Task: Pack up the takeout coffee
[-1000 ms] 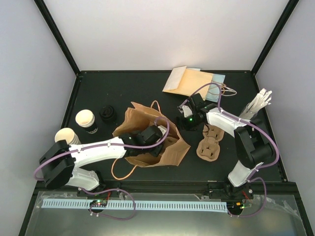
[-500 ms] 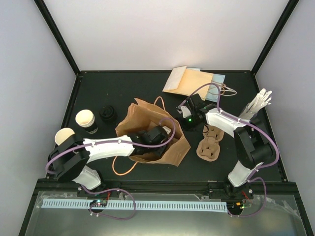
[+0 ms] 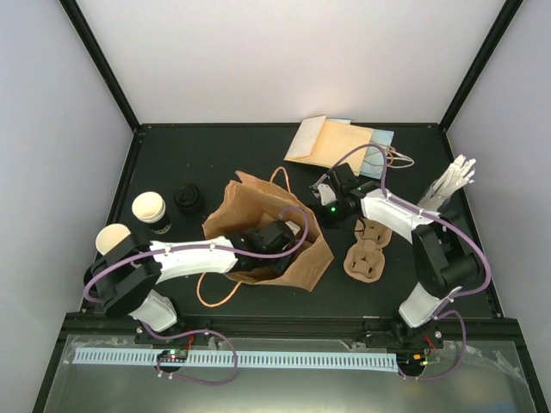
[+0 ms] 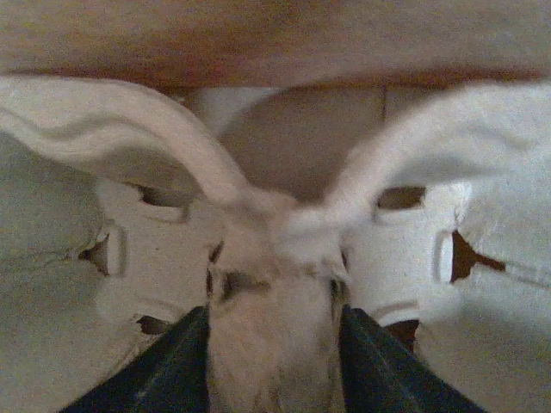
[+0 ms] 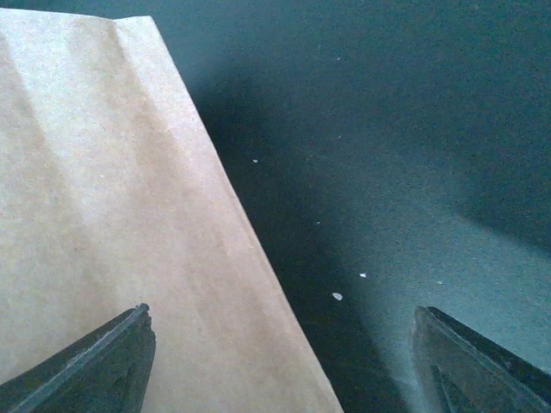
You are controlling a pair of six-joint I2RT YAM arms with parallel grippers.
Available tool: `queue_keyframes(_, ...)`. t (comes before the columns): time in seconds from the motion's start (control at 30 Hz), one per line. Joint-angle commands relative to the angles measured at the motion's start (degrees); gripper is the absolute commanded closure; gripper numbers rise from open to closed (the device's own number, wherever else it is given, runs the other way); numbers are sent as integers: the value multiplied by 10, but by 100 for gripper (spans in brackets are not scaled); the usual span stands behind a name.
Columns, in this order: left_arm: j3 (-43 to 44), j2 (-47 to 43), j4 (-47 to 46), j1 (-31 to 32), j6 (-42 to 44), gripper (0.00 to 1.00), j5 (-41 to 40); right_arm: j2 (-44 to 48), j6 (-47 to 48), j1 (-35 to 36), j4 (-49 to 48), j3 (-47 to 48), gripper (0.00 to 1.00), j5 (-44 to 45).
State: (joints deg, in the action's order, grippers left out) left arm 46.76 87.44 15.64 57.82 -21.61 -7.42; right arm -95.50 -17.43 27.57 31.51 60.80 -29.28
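Note:
Two takeout coffee cups, cream with black sleeves, stand at the left of the table: one (image 3: pixel 149 209) further back, one (image 3: pixel 114 238) nearer, partly behind my left arm. My left gripper (image 3: pixel 274 239) reaches inside the brown paper bag (image 3: pixel 250 202). In the left wrist view its fingers (image 4: pixel 185 361) press both sides of the middle post of a pale pulp cup carrier (image 4: pixel 146 258) lying in the bag. My right gripper (image 3: pixel 331 204) hangs open at the bag's right edge, above the bag's paper (image 5: pixel 112 215) and dark table.
Black lids (image 3: pixel 188 199) sit beside the cups. A second pulp carrier (image 3: pixel 368 249) lies right of the bag. Tan envelopes (image 3: pixel 331 142) rest at the back, and white sticks (image 3: pixel 452 181) stand at the right edge.
My left arm has pushed further into the bag, and the bag has shifted and stood up more. The right gripper has barely moved.

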Motion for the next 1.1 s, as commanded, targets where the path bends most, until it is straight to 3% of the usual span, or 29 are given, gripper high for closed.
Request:
queue_keyframes(0.0, 15, -15, 10, -3, -3, 54, 8, 28, 2, 3, 8, 18, 16, 32)
queue_keyframes(0.13, 13, -38, 18, -2, -1, 36, 6, 38, 2, 3, 17, 23, 14, 51)
queue_keyframes(0.5, 84, -93, 126, -3, 16, 2, -15, 58, 5, 3, 36, 39, 13, 96)
queue_keyframes(1.07, 216, -135, 307, -3, 25, 1, -36, 118, 11, 1, 84, 73, 13, 164)
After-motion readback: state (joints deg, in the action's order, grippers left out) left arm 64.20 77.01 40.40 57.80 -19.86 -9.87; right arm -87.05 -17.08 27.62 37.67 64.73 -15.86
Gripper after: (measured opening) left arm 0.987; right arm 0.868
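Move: The left hand is down inside the paper bag. The cup carrier's middle ridge is between its fingertips, about 1 cm below the hand point. The bag's middle lies about 3 cm left, 1 cm ahead and 6 cm higher, and the spare cup carrier on the table is some 19 cm right and level, 2 cm lower. From the right hand, the bag's middle is about 10 cm left and 7 cm back, and the spare carrier 14 cm right and 9 cm back. The left fingers let go of the cup carrier's middle ridge, spreading from nearly closed to fully open, then the left hand draws almost straight up off the carrier by about 12 cm, gaining speed as the fingers open. Meanwhile the open right hand backs away from the bag's side, rising some 5 cm and easing right and slightly forward while its wrist tilts. ##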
